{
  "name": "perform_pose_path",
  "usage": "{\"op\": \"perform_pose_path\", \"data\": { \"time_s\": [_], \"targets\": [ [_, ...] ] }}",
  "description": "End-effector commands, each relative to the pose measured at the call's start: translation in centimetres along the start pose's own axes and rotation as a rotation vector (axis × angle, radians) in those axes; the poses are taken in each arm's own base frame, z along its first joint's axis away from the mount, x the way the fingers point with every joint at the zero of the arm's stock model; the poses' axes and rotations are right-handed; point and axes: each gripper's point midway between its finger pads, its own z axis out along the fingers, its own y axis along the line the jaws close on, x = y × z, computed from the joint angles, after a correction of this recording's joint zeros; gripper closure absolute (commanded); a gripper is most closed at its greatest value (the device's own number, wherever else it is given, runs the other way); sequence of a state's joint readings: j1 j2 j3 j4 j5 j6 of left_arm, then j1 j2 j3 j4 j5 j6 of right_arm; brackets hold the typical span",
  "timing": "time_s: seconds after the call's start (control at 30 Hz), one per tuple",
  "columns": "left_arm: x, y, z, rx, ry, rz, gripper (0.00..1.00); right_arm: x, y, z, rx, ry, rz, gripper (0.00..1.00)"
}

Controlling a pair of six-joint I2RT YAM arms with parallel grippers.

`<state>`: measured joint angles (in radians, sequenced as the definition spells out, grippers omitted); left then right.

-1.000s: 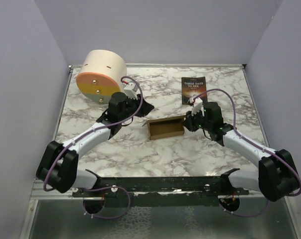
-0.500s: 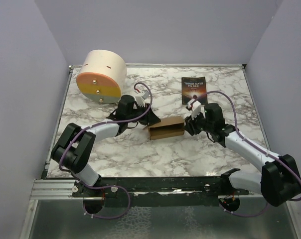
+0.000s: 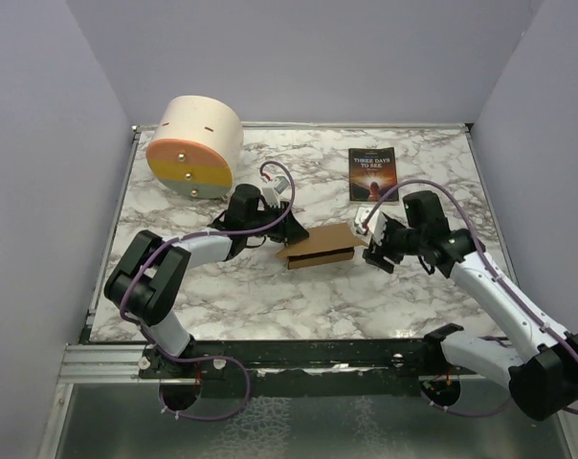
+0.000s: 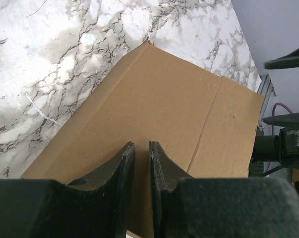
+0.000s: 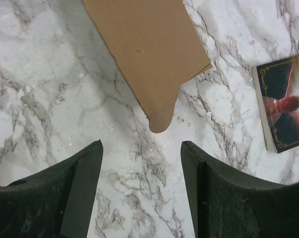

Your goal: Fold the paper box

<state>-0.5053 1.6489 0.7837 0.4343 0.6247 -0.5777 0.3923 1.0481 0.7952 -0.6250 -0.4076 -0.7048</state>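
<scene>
The paper box (image 3: 322, 245) is plain brown cardboard and lies mid-table with its lid flap down over the tray. My left gripper (image 3: 291, 232) rests at the box's left end. In the left wrist view its fingers (image 4: 141, 148) stand over the lid (image 4: 179, 109), almost touching, with only a thin slit and nothing between them. My right gripper (image 3: 372, 247) hovers just off the box's right end, open. In the right wrist view the gripper (image 5: 141, 146) is over bare marble, and a rounded tab (image 5: 162, 119) of the box (image 5: 144, 44) points toward the gap.
A dark-covered book (image 3: 372, 173) lies behind the right gripper and shows at the right edge of the right wrist view as the book (image 5: 283, 109). A big cream cylinder with an orange-yellow face (image 3: 193, 148) stands at the back left. The marble table (image 3: 270, 296) has purple walls around it.
The right gripper has opened and drawn back from the box's right end. The left gripper moved right onto the box. The lid, which stood open, now lies down over the tray.
</scene>
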Motion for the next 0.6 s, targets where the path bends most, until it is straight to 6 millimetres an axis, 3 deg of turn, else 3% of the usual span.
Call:
{"op": "perform_pose_path", "data": {
  "time_s": [0.0,0.13,0.23,0.33,0.57],
  "targets": [
    [0.9,0.2,0.0,0.009,0.029,0.009,0.79,-3.1,2.0,-3.5,-0.142,-0.057,-0.119,0.35],
    [1.2,0.3,-0.1,0.003,0.03,0.011,0.79,-8.9,2.6,-4.7,-0.256,-0.245,-0.089,0.4],
    [1.1,0.3,-0.2,0.004,0.027,0.008,0.79,-11.6,2.2,-3.4,-0.334,-0.335,0.009,0.49],
    [0.7,-0.1,-0.2,0.012,0.016,0.011,0.79,-11.7,1.3,-0.7,-0.401,-0.313,0.099,0.55],
    [0.0,-0.6,-0.3,0.025,-0.006,0.013,0.79,-8.5,0.3,4.8,-0.448,-0.176,0.253,0.68]
  ]
}}
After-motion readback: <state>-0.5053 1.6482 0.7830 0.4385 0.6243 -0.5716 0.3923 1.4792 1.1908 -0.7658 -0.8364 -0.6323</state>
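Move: The lid's right end lies about 7 cm to the left of the right hand, 5 cm ahead and some 4 cm below; the box body's middle is about 15 cm left, 5 cm ahead and 6 cm below. The book lies about 22 cm ahead, 3 cm left and 9 cm below. From the left gripper, at the lid's other end, that right end is about 13 cm to the right, 1 cm back and 4 cm below. Keep the left gripper still, fingertips at the lid's left end. Lift the right gripper some 9 cm while swinging it about 8 cm left over the lid's right end, then bring it forward and down about 5 cm towards the cardboard. Turn its fingers roughly 30 degrees to point left and down, and narrow them to about half their gap. ##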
